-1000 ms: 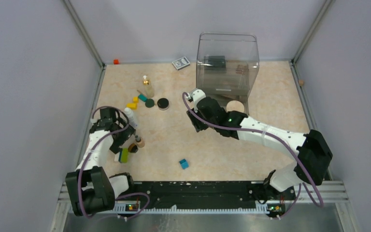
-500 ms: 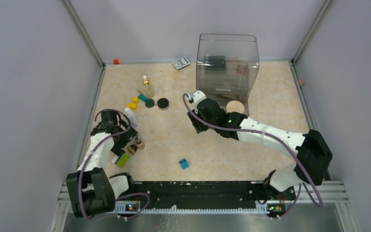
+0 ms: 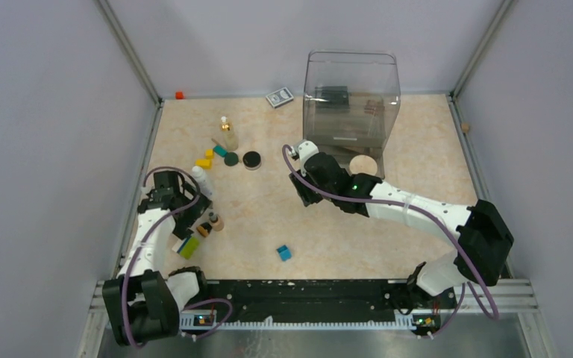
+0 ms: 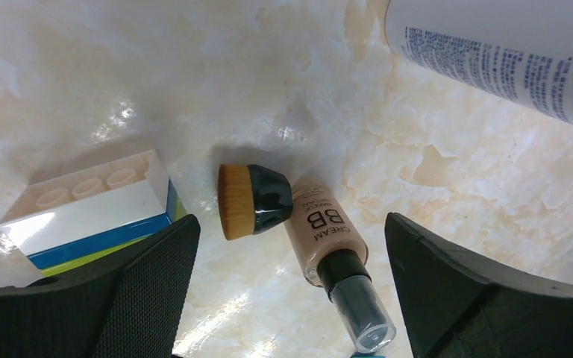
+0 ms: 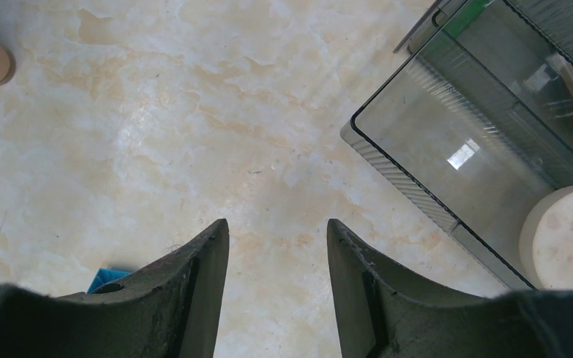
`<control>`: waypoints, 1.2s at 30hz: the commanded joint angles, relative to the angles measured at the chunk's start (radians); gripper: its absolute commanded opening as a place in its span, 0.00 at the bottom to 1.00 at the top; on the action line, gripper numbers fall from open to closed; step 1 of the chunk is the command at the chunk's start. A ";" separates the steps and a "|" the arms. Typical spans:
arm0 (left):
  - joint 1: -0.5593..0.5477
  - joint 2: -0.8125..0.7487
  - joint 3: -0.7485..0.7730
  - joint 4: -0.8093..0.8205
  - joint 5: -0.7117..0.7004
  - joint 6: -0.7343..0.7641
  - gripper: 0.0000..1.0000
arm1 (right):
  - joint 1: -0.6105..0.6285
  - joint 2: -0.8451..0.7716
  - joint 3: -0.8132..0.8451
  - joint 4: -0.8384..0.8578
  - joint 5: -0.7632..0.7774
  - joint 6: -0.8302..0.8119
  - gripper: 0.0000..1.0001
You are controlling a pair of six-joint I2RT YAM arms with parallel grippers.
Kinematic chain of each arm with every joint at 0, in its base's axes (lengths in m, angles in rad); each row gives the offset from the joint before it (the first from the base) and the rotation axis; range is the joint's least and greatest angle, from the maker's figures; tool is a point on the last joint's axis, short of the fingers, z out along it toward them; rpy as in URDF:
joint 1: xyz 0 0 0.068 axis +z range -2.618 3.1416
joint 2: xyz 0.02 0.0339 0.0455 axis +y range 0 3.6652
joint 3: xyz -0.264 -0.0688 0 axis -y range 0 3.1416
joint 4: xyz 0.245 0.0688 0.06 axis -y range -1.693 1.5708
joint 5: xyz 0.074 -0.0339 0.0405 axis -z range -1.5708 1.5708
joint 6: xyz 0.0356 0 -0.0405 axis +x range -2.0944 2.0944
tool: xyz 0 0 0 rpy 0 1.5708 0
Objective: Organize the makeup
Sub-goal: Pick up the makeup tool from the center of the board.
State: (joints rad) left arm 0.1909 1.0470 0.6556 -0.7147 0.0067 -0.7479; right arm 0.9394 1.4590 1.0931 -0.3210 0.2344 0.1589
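Observation:
A tan BB cream tube [image 4: 321,227] with a clear cap stands on the table between the wide-open fingers of my left gripper [image 4: 289,224], untouched. A small black brush [image 4: 250,201] with tan bristles rests against it. In the top view the tube [image 3: 214,221] stands beside the left gripper [image 3: 198,220], and the white bottle [image 3: 202,181] lies just beyond. The gold-capped clear bottle [image 3: 227,135] and black round compact [image 3: 251,159] stand further back. The beige round disc [image 3: 362,165] sits in the clear organizer [image 3: 351,104]. My right gripper [image 5: 277,222] hangs open over bare table, holding nothing.
A white, blue and green block stack [image 4: 93,209] lies left of the brush. Yellow blocks [image 3: 206,159], a dark green disc [image 3: 230,159], a blue cube [image 3: 284,253], a grey card box [image 3: 279,98] and an orange cube [image 3: 180,95] are scattered about. Walls close three sides.
My left arm has shifted slightly and the block stack beside it has turned a little. The right arm has not moved.

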 commanded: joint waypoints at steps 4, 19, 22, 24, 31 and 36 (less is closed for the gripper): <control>0.001 0.016 -0.033 0.057 0.027 -0.018 0.96 | -0.007 -0.026 0.008 0.028 -0.001 0.012 0.50; 0.001 0.040 -0.109 0.071 0.003 -0.021 0.88 | -0.007 -0.022 0.010 0.036 -0.018 0.018 0.50; 0.001 0.050 -0.121 0.086 0.008 -0.024 0.84 | -0.006 -0.021 0.012 0.035 -0.022 0.019 0.50; 0.001 0.060 -0.127 0.096 0.009 -0.024 0.80 | -0.007 -0.022 0.013 0.035 -0.023 0.021 0.50; 0.001 0.095 -0.137 0.128 0.003 -0.021 0.70 | -0.006 -0.025 0.014 0.030 -0.020 0.020 0.50; 0.001 0.110 -0.140 0.146 -0.033 -0.026 0.70 | -0.006 -0.026 0.011 0.028 -0.016 0.019 0.50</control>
State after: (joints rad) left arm 0.1909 1.1255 0.5362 -0.6292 0.0242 -0.7620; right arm 0.9394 1.4590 1.0931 -0.3210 0.2180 0.1623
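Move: Below the left hand, some 6 cm down and about 1 cm back and 1 cm to its right, lies the makeup tool (a short brush). The BB cream bottle touches it, about 1 cm ahead and 5 cm right of the hand; the block stack is some 6 cm back and 3 cm left, and the white bottle about 12 cm ahead and 1 cm right. From the right hand the makeup tool is roughly 28 cm left and 9 cm back. Sinking about 5 cm, the left hand comes down over the makeup tool and eases back some 2 cm, its fingers tipping steeper by about 5 degrees. The wide-open fingers begin to close late on, to roughly 70 percent, one beside the block stack and the other coming against the BB cream bottle, with the brush between them but not yet pinched. ##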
